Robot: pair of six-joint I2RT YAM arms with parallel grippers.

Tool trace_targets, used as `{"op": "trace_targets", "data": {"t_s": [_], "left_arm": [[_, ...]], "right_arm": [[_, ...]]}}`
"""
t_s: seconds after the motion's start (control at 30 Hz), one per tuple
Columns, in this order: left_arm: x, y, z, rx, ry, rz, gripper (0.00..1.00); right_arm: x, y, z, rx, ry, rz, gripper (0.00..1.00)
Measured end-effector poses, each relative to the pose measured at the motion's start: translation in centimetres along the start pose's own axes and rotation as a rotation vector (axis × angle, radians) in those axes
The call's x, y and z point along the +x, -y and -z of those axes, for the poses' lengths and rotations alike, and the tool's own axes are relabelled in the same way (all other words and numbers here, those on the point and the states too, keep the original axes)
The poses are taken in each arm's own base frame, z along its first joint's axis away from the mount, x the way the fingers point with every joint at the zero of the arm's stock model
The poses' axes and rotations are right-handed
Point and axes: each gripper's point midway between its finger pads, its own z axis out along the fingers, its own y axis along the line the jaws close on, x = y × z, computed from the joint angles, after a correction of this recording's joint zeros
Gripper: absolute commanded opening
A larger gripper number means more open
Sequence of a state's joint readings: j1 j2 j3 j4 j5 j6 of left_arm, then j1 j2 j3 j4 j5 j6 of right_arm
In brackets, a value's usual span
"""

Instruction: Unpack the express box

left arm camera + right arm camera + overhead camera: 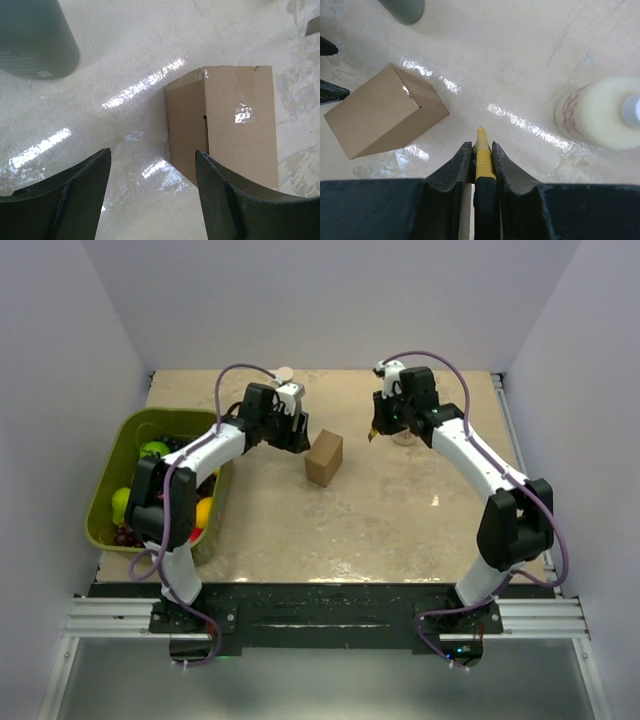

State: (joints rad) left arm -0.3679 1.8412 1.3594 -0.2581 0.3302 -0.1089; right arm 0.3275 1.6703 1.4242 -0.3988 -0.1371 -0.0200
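The express box [324,458] is a small brown carton standing shut on the table's middle, with clear tape shining on its top face [235,120]. My left gripper [297,430] hovers just left of it, open [152,152], with only bare table between the fingers. The box lies ahead and to the right of the right finger [225,200]. My right gripper [385,425] is right of the box and shut [481,145] on a yellow and black cutter [481,155]. Its tip points at the table, apart from the box [382,112].
A green bin [110,490] holding fruit stands at the table's left edge beside my left arm. A pale round roll or bottle [602,112] sits close to the right gripper. A dark grey cylinder [35,37] stands behind the box.
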Motion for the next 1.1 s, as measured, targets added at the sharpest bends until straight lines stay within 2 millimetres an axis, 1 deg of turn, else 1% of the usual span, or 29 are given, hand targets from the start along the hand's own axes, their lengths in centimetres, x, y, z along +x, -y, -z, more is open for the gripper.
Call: {"op": "trace_targets", "data": {"t_s": [0.2, 0.37, 0.43, 0.57, 0.7, 0.77, 0.87, 0.97, 1.0, 1.03, 1.1], "left_arm": [[0.2, 1.3, -0.5, 0.084, -0.007, 0.012, 0.73], [-0.6, 3.4, -0.4, 0.198, 0.017, 0.025, 0.73], [-0.9, 4.4, -0.3, 0.241, 0.028, 0.022, 0.73], [-1.0, 7.0, -0.4, 0.320, 0.030, -0.006, 0.73], [-0.4, 10.4, -0.8, 0.403, 0.019, -0.051, 0.73], [0.2, 11.7, -1.3, 0.426, 0.003, -0.064, 0.73], [1.1, 12.8, -2.2, 0.424, -0.028, -0.074, 0.75], [1.5, 13.5, -3.4, 0.387, -0.054, -0.091, 0.72], [1.3, 13.9, -3.7, 0.380, -0.054, -0.103, 0.71], [1.0, 14.1, -3.8, 0.364, -0.048, -0.122, 0.67], [0.4, 14.5, -4.0, 0.336, -0.034, -0.158, 0.63]], "right_arm": [[0.3, 0.3, -2.8, 0.002, -0.038, 0.003, 0.00], [0.7, 0.3, -3.3, 0.003, -0.052, -0.004, 0.00], [1.0, 0.3, -3.2, 0.007, -0.051, -0.003, 0.00], [2.8, 0.5, -2.2, 0.017, -0.081, 0.003, 0.00], [3.6, 0.5, -0.9, 0.020, -0.084, 0.006, 0.00], [3.8, 0.5, -0.4, 0.022, -0.080, 0.006, 0.00], [3.8, 0.8, -0.1, 0.027, -0.077, 0.008, 0.00], [3.8, 1.7, 0.0, 0.051, -0.080, 0.007, 0.00], [3.8, 2.1, 0.1, 0.061, -0.080, 0.004, 0.00], [3.9, 2.6, 0.2, 0.070, -0.081, -0.003, 0.00], [4.0, 4.0, 0.9, 0.094, -0.084, -0.021, 0.00]]}}
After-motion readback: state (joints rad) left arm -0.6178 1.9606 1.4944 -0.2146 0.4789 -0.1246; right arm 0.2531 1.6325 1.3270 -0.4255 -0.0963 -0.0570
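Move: The express box stands about 6 cm to the left hand's right and 1 cm nearer the base, its middle some 6 cm lower. The grey bottle is roughly 11 cm ahead of that hand and 2 cm to its left. From the right hand, which holds the cutter, the box lies about 12 cm left, 2 cm back and 12 cm down, while the pump bottle is about 8 cm right and 9 cm ahead. The left hand bears on the express box's left side and takes it along to the right, fingers wide, rising a couple of centimetres and sinking again to end astride its upper part. It travels some 14 cm right and 6 cm back, turning about 20 degrees clockwise. The right hand keeps the cutter, dips forward and down, draws back, then slides about 4 cm right. ##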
